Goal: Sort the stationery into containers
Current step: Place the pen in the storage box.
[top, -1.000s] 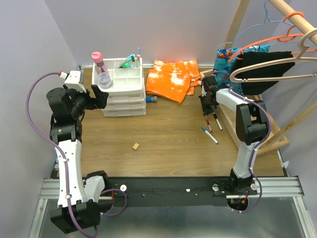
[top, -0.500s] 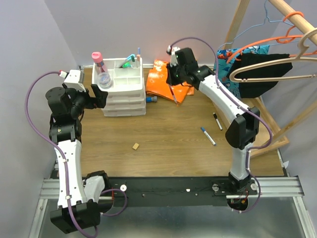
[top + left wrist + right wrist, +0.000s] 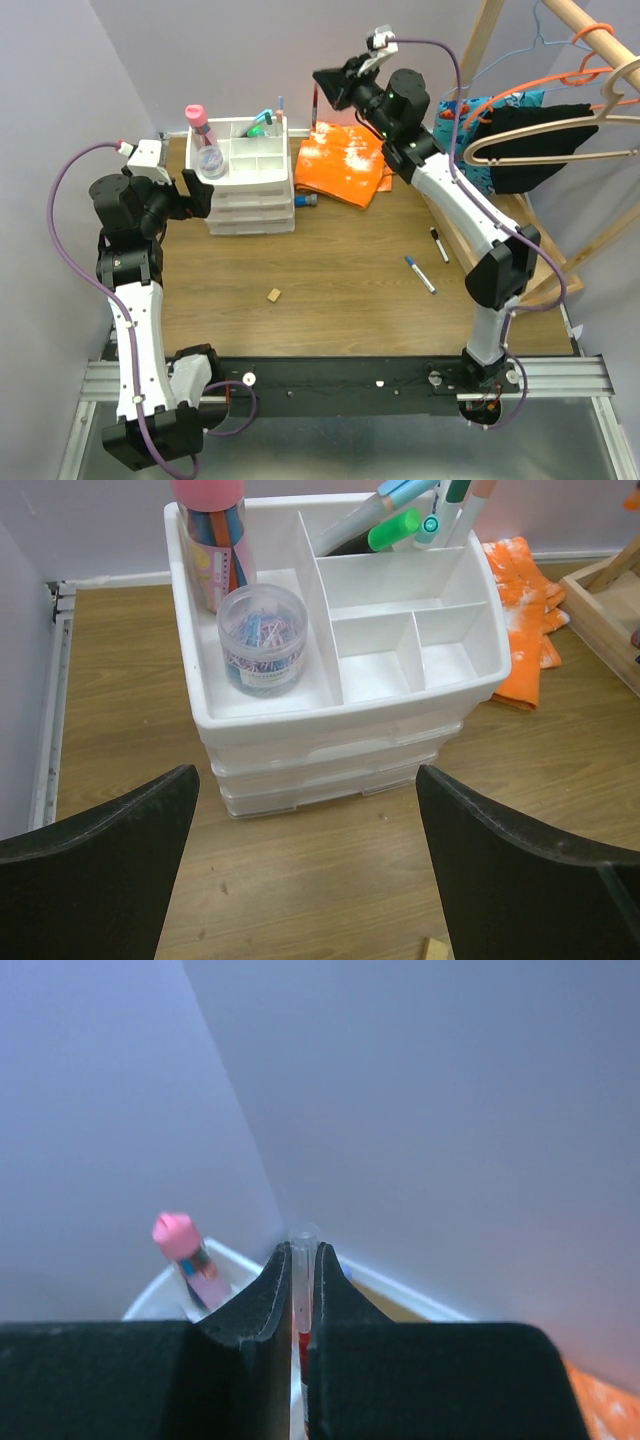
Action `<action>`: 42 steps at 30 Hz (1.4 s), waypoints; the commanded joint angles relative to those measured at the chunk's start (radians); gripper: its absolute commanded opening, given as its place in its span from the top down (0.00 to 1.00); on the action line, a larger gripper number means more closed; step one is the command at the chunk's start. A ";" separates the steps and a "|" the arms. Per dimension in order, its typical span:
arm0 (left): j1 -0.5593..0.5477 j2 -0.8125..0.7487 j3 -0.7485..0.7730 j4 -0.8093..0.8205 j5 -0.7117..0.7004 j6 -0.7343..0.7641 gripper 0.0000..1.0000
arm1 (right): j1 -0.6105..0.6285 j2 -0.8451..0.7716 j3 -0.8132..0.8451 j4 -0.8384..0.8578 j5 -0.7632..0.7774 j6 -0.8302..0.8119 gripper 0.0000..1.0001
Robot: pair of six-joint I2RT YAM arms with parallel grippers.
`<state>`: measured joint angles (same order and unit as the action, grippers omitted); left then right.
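My right gripper (image 3: 322, 92) is shut on a slim red pen with a whitish tip (image 3: 316, 112). It holds the pen upright in the air by the back wall, just right of the white three-drawer unit (image 3: 250, 195). In the right wrist view the pen (image 3: 303, 1260) sits between the closed fingers (image 3: 265, 1290). The pink-capped bottle (image 3: 205, 145) stands in the top tray's left compartment. Pens (image 3: 420, 505) and the green-capped marker (image 3: 395, 530) stand in the back compartment. My left gripper (image 3: 200, 195) is open and empty, left of the unit (image 3: 350, 740). Two pens (image 3: 438, 243) (image 3: 422, 273) and the blue-capped tube (image 3: 306, 201) lie on the table.
An orange cloth (image 3: 345, 160) lies right of the unit. A clear jar of paper clips (image 3: 263, 640) sits in the top tray. A small wooden block (image 3: 273, 295) lies mid-table. A wooden tray (image 3: 458, 238) and a clothes rack with hangers (image 3: 560, 130) stand at the right.
My right arm lifted a red pen from beside the wooden tray and swung it left and up, over the orange cloth, to the back wall by the unit. The left arm stayed still.
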<state>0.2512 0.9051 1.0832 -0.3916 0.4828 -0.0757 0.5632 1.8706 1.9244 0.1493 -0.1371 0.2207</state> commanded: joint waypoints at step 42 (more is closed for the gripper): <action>0.066 0.009 -0.023 0.002 -0.001 0.005 0.01 | 0.099 0.328 0.120 0.268 0.031 0.019 0.79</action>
<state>0.3107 0.9260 1.0668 -0.3985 0.4778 -0.0559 0.6525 2.2627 2.0800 0.4355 -0.1204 0.2668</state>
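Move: The right hand holds the red pen upright by its top end. The storage box's pen compartment lies roughly 14 cm to its left, 7 cm ahead and 25 cm below; upright pens stand near the compartment's right end, about 11 cm left and 7 cm ahead of the hand. The pink-capped bottle is some 27 cm left and 3 cm ahead, and the orange cloth about 7 cm right and 12 cm ahead, far below. From the left hand, the compartment is around 25 cm ahead, 14 cm right and 15 cm lower. Still pinching the red pen, the right hand carries it about 10 cm left and 5 cm forward towards the pen compartment, rising some 3 cm at first, then sinking roughly 12 cm to bring the pen's lower end down at the upright pens. The wrist turns only slightly. The open left hand drifts a couple of centimetres left and slightly down. ##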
